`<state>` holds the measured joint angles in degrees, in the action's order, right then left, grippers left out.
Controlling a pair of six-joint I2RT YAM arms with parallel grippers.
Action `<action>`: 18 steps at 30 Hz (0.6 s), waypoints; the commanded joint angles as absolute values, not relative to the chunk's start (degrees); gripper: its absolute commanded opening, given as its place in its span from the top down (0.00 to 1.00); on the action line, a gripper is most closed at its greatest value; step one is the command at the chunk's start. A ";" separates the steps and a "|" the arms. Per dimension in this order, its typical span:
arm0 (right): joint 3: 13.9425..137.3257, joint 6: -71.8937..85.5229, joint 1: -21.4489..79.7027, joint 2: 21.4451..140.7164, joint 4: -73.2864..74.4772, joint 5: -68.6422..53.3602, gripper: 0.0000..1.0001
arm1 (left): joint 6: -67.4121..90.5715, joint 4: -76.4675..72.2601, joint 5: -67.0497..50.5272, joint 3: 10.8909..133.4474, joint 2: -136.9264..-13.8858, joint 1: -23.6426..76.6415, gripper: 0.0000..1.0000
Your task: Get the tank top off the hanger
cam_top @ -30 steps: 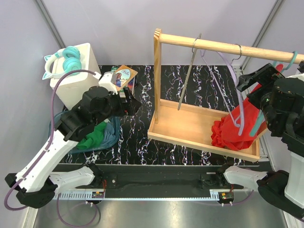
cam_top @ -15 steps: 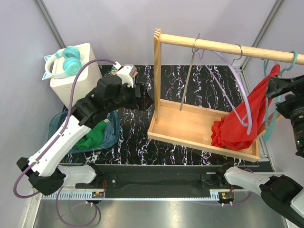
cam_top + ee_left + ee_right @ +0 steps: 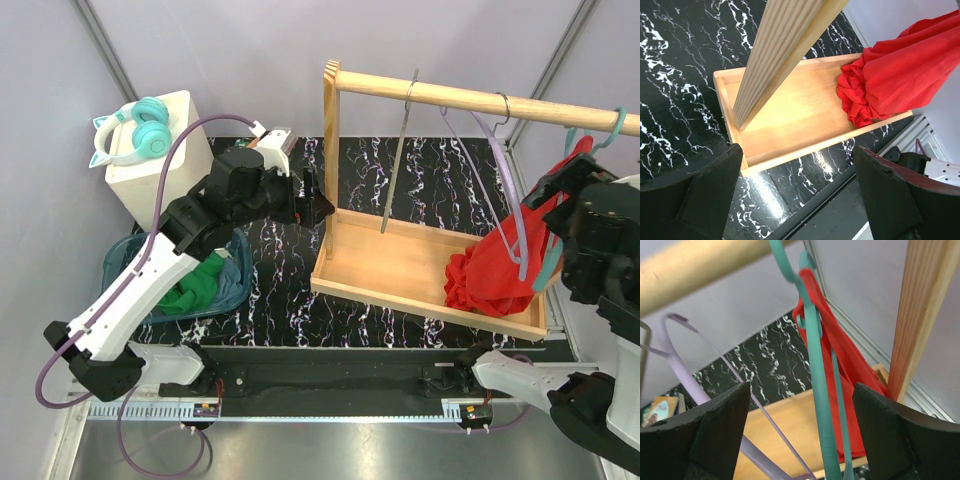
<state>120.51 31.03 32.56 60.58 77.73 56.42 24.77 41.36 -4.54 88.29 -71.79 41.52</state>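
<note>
A red tank top (image 3: 490, 275) hangs by its strap from a teal hanger (image 3: 619, 124) at the right end of the wooden rod, its lower part bunched in the rack's tray (image 3: 400, 262). My right gripper (image 3: 556, 190) is open beside it. In the right wrist view the teal hanger (image 3: 816, 370) and the red tank top (image 3: 845, 370) stand between the spread fingers (image 3: 715, 435) of the right gripper (image 3: 800, 435), untouched. My left gripper (image 3: 318, 208) is open by the rack's left post (image 3: 785, 45), above the tray. The left wrist view shows the tank top (image 3: 890, 80) at the far end of the tray, and the left gripper (image 3: 800, 195) holds nothing.
A lilac hanger (image 3: 505, 180) and a grey metal hanger (image 3: 398, 165) hang on the rod (image 3: 450, 97). A white box with teal headphones (image 3: 140, 130) stands at the back left. A blue basket with green cloth (image 3: 205, 280) lies under the left arm.
My left gripper has moved right, up to the rack's left post. The right arm swung out to the right, then back in beside the teal hanger. Both grippers stayed open.
</note>
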 commanded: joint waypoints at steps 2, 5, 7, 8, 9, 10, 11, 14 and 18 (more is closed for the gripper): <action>112.26 34.80 32.34 56.70 91.41 56.88 0.20 | 23.82 39.29 -7.91 92.46 -73.65 41.57 0.04; 109.09 36.56 32.34 55.46 89.83 55.90 0.37 | 23.91 39.46 -8.61 92.90 -74.35 41.57 0.04; 107.94 37.09 32.34 54.41 88.34 55.81 0.46 | 24.26 39.55 -9.14 92.99 -74.62 41.57 0.04; 107.06 37.26 32.34 53.71 87.81 55.64 0.54 | 24.34 39.55 -9.31 93.08 -74.79 41.49 0.04; 106.70 37.44 32.34 53.44 86.67 55.55 0.57 | 24.43 39.64 -9.66 93.16 -74.88 41.48 0.04; 106.35 37.53 32.43 53.09 86.14 55.46 0.58 | 24.61 39.81 -9.84 93.25 -74.88 41.48 0.04; 105.74 37.53 32.34 52.56 85.70 55.37 0.61 | 24.87 39.73 -10.02 93.25 -74.97 41.57 0.04; 104.68 38.67 32.43 50.90 83.94 55.11 0.74 | 25.40 39.99 -10.37 92.99 -74.45 41.57 0.05; 101.17 39.64 32.34 46.59 77.21 54.24 0.80 | 26.63 39.90 -11.60 91.76 -73.48 41.57 0.05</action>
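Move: The teal hanger's near arm crosses in front of the right hand's open fingers, its grasping spot about 1 cm ahead, level sideways and 4 cm below. The red tank top's middle hangs some 8 cm ahead, 4 cm right and 14 cm below; the lavender hanger is about 7 cm left, 1 cm ahead and 4 cm lower; the wooden bar is 5 cm straight ahead and 9 cm above. From the left hand, the teal hanger is roughly 35 cm right, 5 cm back and 8 cm above. Downward goes the right hand, about 5 cm and mostly early on, easing back 1 to 2 cm towards the end; meanwhile its wide-open fingers close most of the way and pinch the near arm of the teal hanger. The left hand, still open and empty, edges less than 2 cm right, beside the rack's left post. ##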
